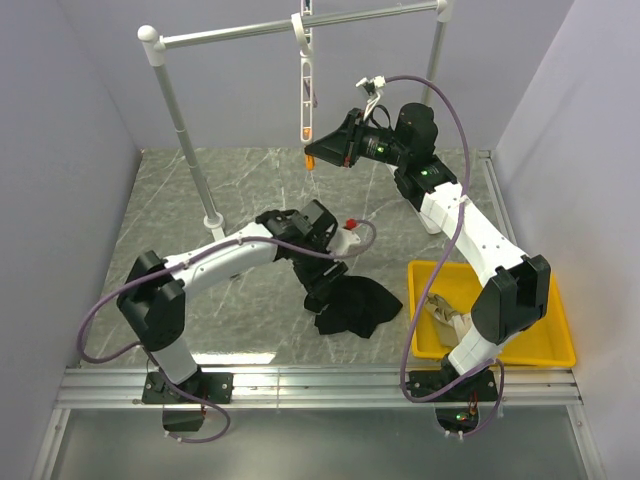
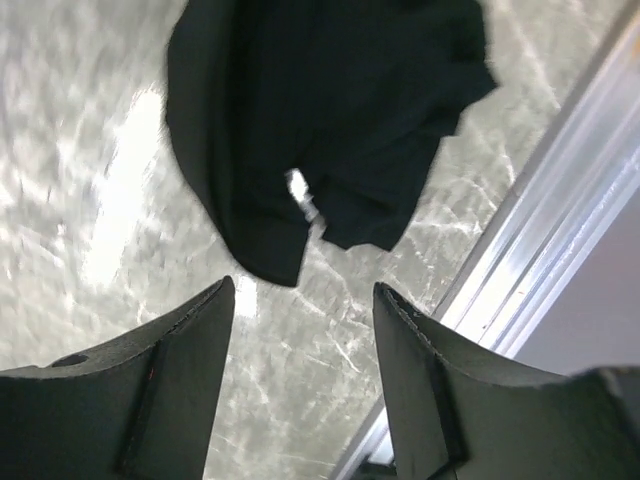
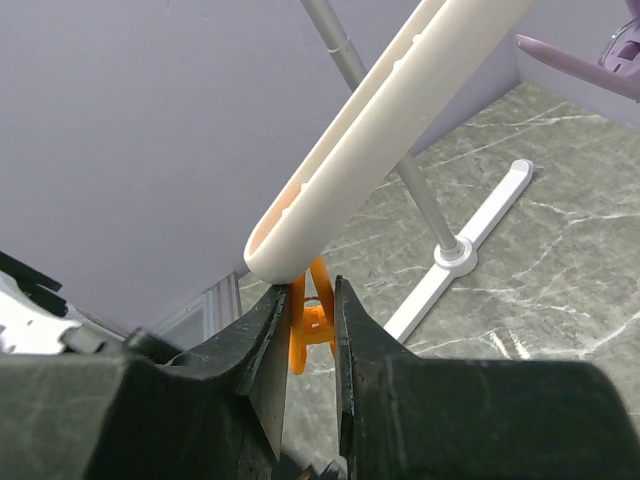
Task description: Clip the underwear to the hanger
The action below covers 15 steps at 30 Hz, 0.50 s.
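Observation:
The black underwear (image 1: 355, 305) lies crumpled on the marble table, near the front edge. In the left wrist view the underwear (image 2: 330, 120) is just beyond my fingertips, apart from them. My left gripper (image 1: 320, 290) (image 2: 305, 285) hangs over the garment's left edge, open and holding nothing. The white hanger (image 1: 305, 90) (image 3: 390, 130) hangs tilted from the rail by its hook. At the hanger's lower end, my right gripper (image 1: 318, 152) (image 3: 312, 300) is shut on the small orange clip (image 1: 311, 158) (image 3: 318, 320).
A white metal rail frame (image 1: 250, 32) spans the back, with its foot (image 3: 470, 245) on the table. A yellow tray (image 1: 560, 340) at the front right holds a beige cloth (image 1: 445, 315). An aluminium rail (image 2: 540, 230) runs along the table's front edge.

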Each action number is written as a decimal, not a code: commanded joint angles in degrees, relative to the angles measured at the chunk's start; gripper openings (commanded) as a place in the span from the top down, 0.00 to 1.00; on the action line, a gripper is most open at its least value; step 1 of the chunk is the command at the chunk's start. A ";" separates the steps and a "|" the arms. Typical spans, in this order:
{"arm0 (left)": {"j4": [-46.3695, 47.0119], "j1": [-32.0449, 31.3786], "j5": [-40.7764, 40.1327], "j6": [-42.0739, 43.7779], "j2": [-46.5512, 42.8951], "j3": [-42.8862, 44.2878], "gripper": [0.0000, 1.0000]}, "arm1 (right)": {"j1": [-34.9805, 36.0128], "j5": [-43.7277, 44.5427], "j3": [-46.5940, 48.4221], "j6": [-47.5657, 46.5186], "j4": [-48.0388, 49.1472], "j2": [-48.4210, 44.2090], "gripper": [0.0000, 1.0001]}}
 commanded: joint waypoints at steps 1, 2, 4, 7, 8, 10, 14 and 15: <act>2.01 -5.49 -1.93 3.78 -0.71 1.89 0.37 | -0.87 0.90 3.21 1.81 2.11 -0.79 1.00; 3.50 -6.56 -3.07 4.13 0.34 2.07 0.37 | -0.87 0.99 3.21 1.72 1.85 -0.79 1.00; 5.09 -9.45 -4.65 4.31 1.92 2.95 0.36 | -0.87 1.16 3.13 1.02 1.41 -0.88 1.00; 7.99 -11.48 -7.29 3.17 6.05 5.05 0.35 | -1.05 1.34 2.69 0.58 0.88 -1.14 1.00; 8.78 -11.93 -8.34 2.73 7.02 5.67 0.35 | -1.13 1.25 2.42 0.58 0.96 -1.31 1.00; 10.19 -13.07 -11.07 1.85 9.48 7.86 0.35 | -1.22 1.25 2.25 0.49 0.96 -1.40 1.00; 10.55 -15.09 -13.27 1.41 13.17 9.81 0.35 | -1.40 1.25 2.25 0.40 0.70 -1.49 1.00; 10.55 -15.88 -13.45 1.32 13.62 9.81 0.35 | -1.49 1.17 2.25 0.66 0.79 -1.49 1.00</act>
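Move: The left hand, open and empty, has the middle of the black underwear about 8 cm to its right, some 2 cm back towards the base and about 9 cm below. The orange hanger clip is roughly 16 cm ahead of the left hand, 2 cm to its left and 28 cm higher; the yellow bin's middle is about 38 cm to its right, 4 cm back and 7 cm below. From the right hand, the underwear lies some 18 cm back, 10 cm right and 38 cm below. The left hand sweeps about 8 cm to the right over the spread underwear, easing back some 3 cm early on and then coming forward again slightly. After a tiny rise it sinks about 4 cm net towards the cloth, turning some 12 degrees clockwise with its fingers kept open; no touch on the cloth can be made out by the end. ##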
